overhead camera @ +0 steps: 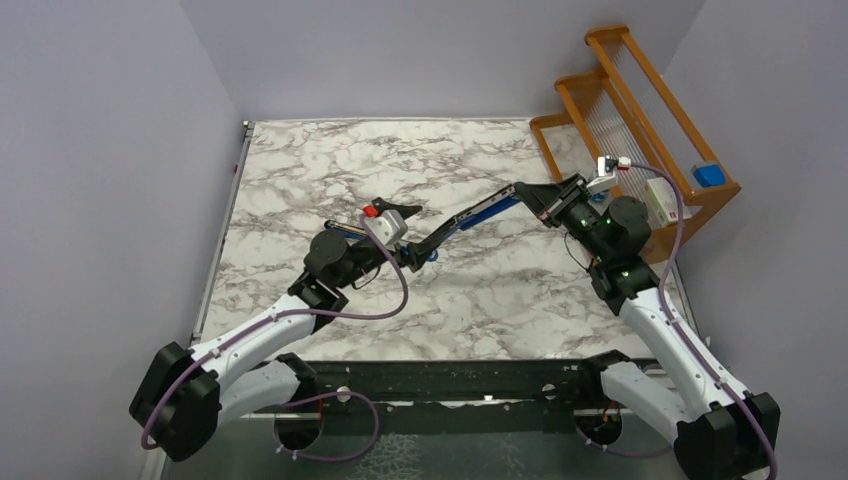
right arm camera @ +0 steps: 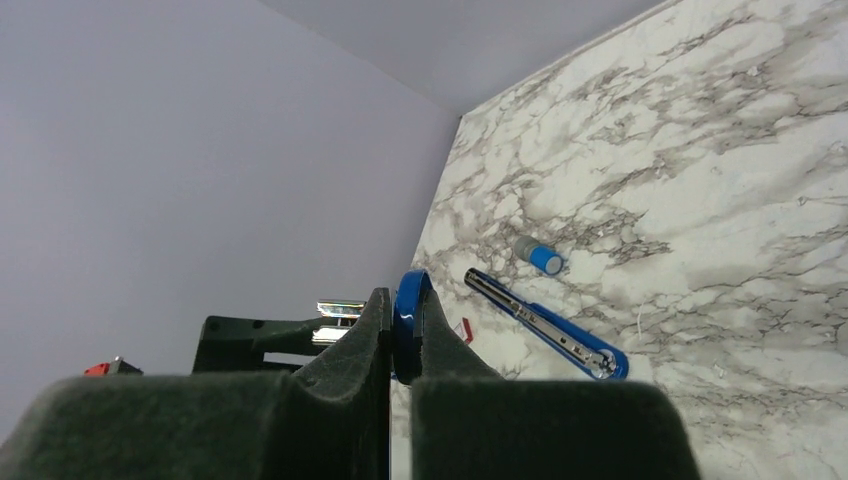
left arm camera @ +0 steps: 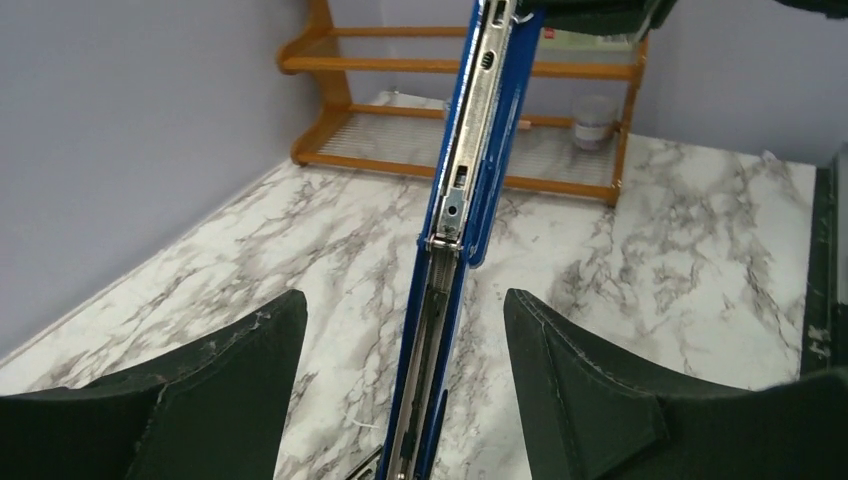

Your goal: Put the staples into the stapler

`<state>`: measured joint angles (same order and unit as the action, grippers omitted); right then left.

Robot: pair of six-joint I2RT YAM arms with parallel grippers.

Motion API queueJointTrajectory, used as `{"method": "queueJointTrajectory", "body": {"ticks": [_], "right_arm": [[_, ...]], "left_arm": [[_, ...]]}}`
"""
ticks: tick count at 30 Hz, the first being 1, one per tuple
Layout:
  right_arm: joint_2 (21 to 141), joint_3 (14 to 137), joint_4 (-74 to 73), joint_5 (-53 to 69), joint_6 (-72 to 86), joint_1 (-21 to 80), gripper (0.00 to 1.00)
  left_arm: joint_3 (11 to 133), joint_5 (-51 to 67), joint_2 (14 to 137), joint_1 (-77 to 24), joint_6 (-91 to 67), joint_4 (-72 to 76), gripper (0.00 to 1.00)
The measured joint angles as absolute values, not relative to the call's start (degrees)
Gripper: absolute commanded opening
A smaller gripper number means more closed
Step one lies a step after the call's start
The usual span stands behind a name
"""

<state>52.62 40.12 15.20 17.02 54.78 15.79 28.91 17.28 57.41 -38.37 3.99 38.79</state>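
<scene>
The blue stapler (overhead camera: 480, 212) is swung open and held off the marble table (overhead camera: 300, 170). My right gripper (overhead camera: 530, 193) is shut on the rounded blue end of its cover (right arm camera: 412, 290). In the left wrist view the stapler (left arm camera: 460, 170) runs lengthwise between my left gripper's (left arm camera: 402, 300) wide-open fingers, touching neither, with its metal staple channel facing up. A small white box with a red label (right arm camera: 463, 330), the staples' box, peeks out beside the right finger. I cannot make out any loose staple strips.
A long blue bar with a metal track (right arm camera: 545, 325) and a small blue-capped cylinder (right arm camera: 540, 257) lie on the marble. A wooden rack (overhead camera: 640, 130) stands at the back right, holding a blue box (overhead camera: 710, 173) and a clear jar (left arm camera: 595, 120). Walls close in the left, back and right.
</scene>
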Motion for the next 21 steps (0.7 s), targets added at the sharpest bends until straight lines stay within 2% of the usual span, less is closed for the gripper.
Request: {"method": "queueJointTrajectory", "body": {"ticks": [6,10,14,21], "right_arm": [[51.0,38.5,15.3,19.2,56.2,15.8,0.01],[50.8,38.4,15.3,20.3,56.8,15.8,0.01],[50.8,38.4,15.3,21.3,57.1,15.8,0.01],[50.7,38.3,15.3,23.0,57.6,15.8,0.01]], "left_arm": [[30.8,26.3,62.5,-38.4,8.5,36.4,0.75],[32.8,30.5,65.1,-38.4,11.5,33.6,0.7],[34.2,31.9,67.0,-38.4,13.6,31.7,0.61],[36.9,32.8,69.8,-38.4,15.9,27.5,0.39]]}}
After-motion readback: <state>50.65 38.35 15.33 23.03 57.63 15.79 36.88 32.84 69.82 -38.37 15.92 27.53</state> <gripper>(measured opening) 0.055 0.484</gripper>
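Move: The left fingers are open just above the free half of the stapler, whose middle lies about 5 cm to their right, 1 cm ahead and 7 cm lower. The other opened stapler lies on the table some 9 cm left, 4 cm ahead and 20 cm below; the blue-capped bottle is 10 cm left and 10 cm ahead, as low. From the right hand, holding the far end, that free half lies 16 cm left, 4 cm back and 11 cm down. Left hand sinks about 5.5 cm and rightward 4 onto the stapler, fingers closing partway; right keeps holding, easing back. ##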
